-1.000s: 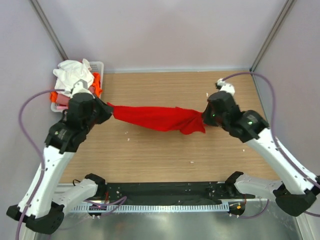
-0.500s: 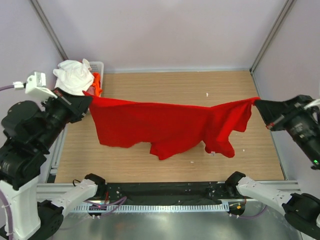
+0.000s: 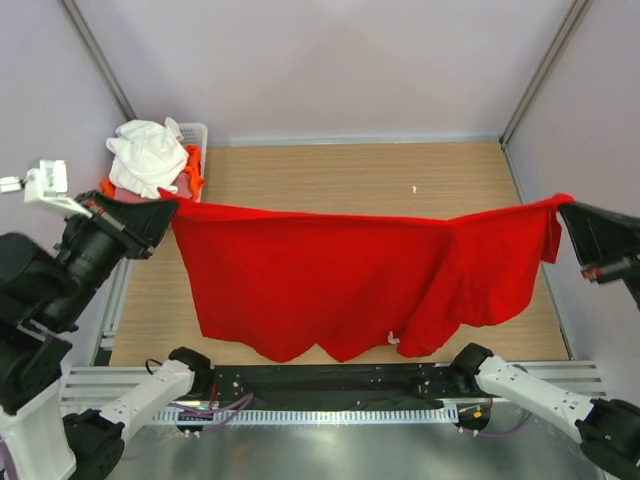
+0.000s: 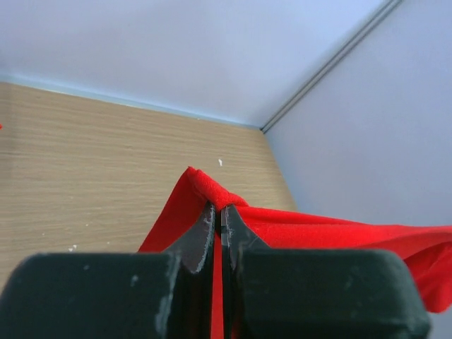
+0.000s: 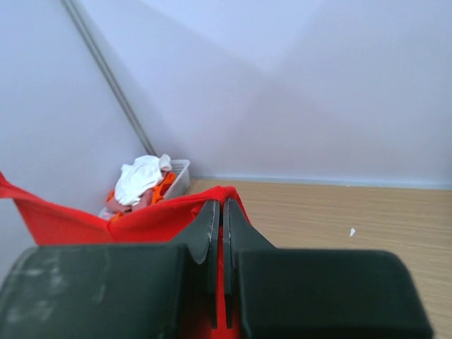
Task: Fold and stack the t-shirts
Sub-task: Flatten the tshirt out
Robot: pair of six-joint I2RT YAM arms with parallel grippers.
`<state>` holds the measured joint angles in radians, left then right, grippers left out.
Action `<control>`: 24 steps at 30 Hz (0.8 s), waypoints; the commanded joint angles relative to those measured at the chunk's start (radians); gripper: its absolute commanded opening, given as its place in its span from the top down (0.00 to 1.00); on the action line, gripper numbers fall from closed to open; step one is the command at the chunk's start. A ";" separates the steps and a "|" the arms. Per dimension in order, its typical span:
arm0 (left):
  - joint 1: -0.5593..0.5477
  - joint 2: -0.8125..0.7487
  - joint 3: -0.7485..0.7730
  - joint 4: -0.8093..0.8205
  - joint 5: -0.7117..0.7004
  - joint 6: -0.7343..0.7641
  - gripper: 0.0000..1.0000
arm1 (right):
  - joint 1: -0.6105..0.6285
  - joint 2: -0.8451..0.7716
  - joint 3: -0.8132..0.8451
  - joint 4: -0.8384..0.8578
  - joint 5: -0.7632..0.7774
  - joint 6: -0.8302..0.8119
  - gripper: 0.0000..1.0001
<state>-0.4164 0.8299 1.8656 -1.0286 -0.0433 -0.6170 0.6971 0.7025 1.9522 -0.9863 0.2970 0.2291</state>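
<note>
A large bright red t-shirt (image 3: 320, 275) hangs spread in the air over the wooden table, stretched between both arms. My left gripper (image 3: 170, 204) is shut on its left top corner (image 4: 205, 185). My right gripper (image 3: 566, 205) is shut on its right top corner (image 5: 226, 193). The lower hem droops toward the table's near edge. Other t-shirts, white (image 3: 148, 155), orange (image 3: 193, 166) and pink, lie heaped in the basket at the far left.
A white slotted basket (image 3: 196, 132) stands at the table's far left corner, also seen in the right wrist view as the basket (image 5: 176, 176). Grey walls close in on three sides. Small white specks (image 3: 415, 188) lie on the wood.
Both arms have risen and drawn apart. The red shirt went from a bunched strip held between the grippers to a wide sheet hanging in the air.
</note>
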 commanded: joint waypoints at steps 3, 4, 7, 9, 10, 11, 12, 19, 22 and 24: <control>0.002 0.235 -0.033 0.048 -0.194 0.020 1.00 | 0.284 0.256 -0.018 0.245 0.547 -0.224 0.99; 0.007 0.277 -0.019 0.033 -0.220 0.010 1.00 | 0.332 0.278 -0.035 0.353 0.685 -0.290 0.99; 0.149 0.450 -0.012 0.041 -0.085 -0.045 1.00 | 0.389 0.362 -0.110 0.606 0.775 -0.532 0.99; 0.249 0.552 -0.093 0.146 0.037 -0.090 1.00 | 0.308 0.469 -0.115 0.637 0.766 -0.603 0.99; 0.266 0.596 -0.117 0.185 0.071 -0.114 1.00 | 0.204 0.524 -0.089 0.577 0.717 -0.561 0.99; 0.283 0.639 -0.127 0.212 0.091 -0.122 1.00 | 0.094 0.581 -0.053 0.507 0.550 -0.501 0.99; 0.298 0.685 -0.118 0.261 0.129 -0.128 1.00 | -0.130 0.691 -0.012 0.436 0.469 -0.388 0.99; 0.318 1.280 0.350 0.123 0.123 -0.133 0.62 | -0.657 1.470 0.538 0.177 -0.200 -0.074 0.40; 0.303 1.449 0.585 -0.014 0.091 -0.115 0.21 | -0.659 1.681 0.891 0.107 -0.283 -0.054 0.00; 0.271 1.372 0.507 0.046 0.051 -0.092 0.03 | -0.659 1.617 0.726 0.209 -0.318 -0.016 0.00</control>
<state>-0.1150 2.3260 2.3421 -0.9211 0.0456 -0.7376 -0.0101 2.4680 2.6740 -0.7662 0.1661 0.1184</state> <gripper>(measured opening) 0.905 0.993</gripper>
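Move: My two hands hold the red t-shirt's top corners high up. Its middle hangs about 33 cm to the inner side of each hand and 20 cm down, roughly 5 cm back of my left. The far strip of table it is meant for lies some 45 cm ahead, 7 cm right and 50 cm below my left hand, and about 55 cm ahead and 54 cm below my right. The clothes basket stands 36 cm ahead, 25 cm left and 43 cm below my left hand. I fling the red shirt out over the table: both hands sweep forward and down fast, my left about 42 cm out and 36 cm down, my right some 55 cm out, first bowing left, then back right, and dropping mostly late. Both wrists tip downward, my right also twisting clockwise. Near the far edge, still well above the table, I open both grippers wide and let the corners go. ##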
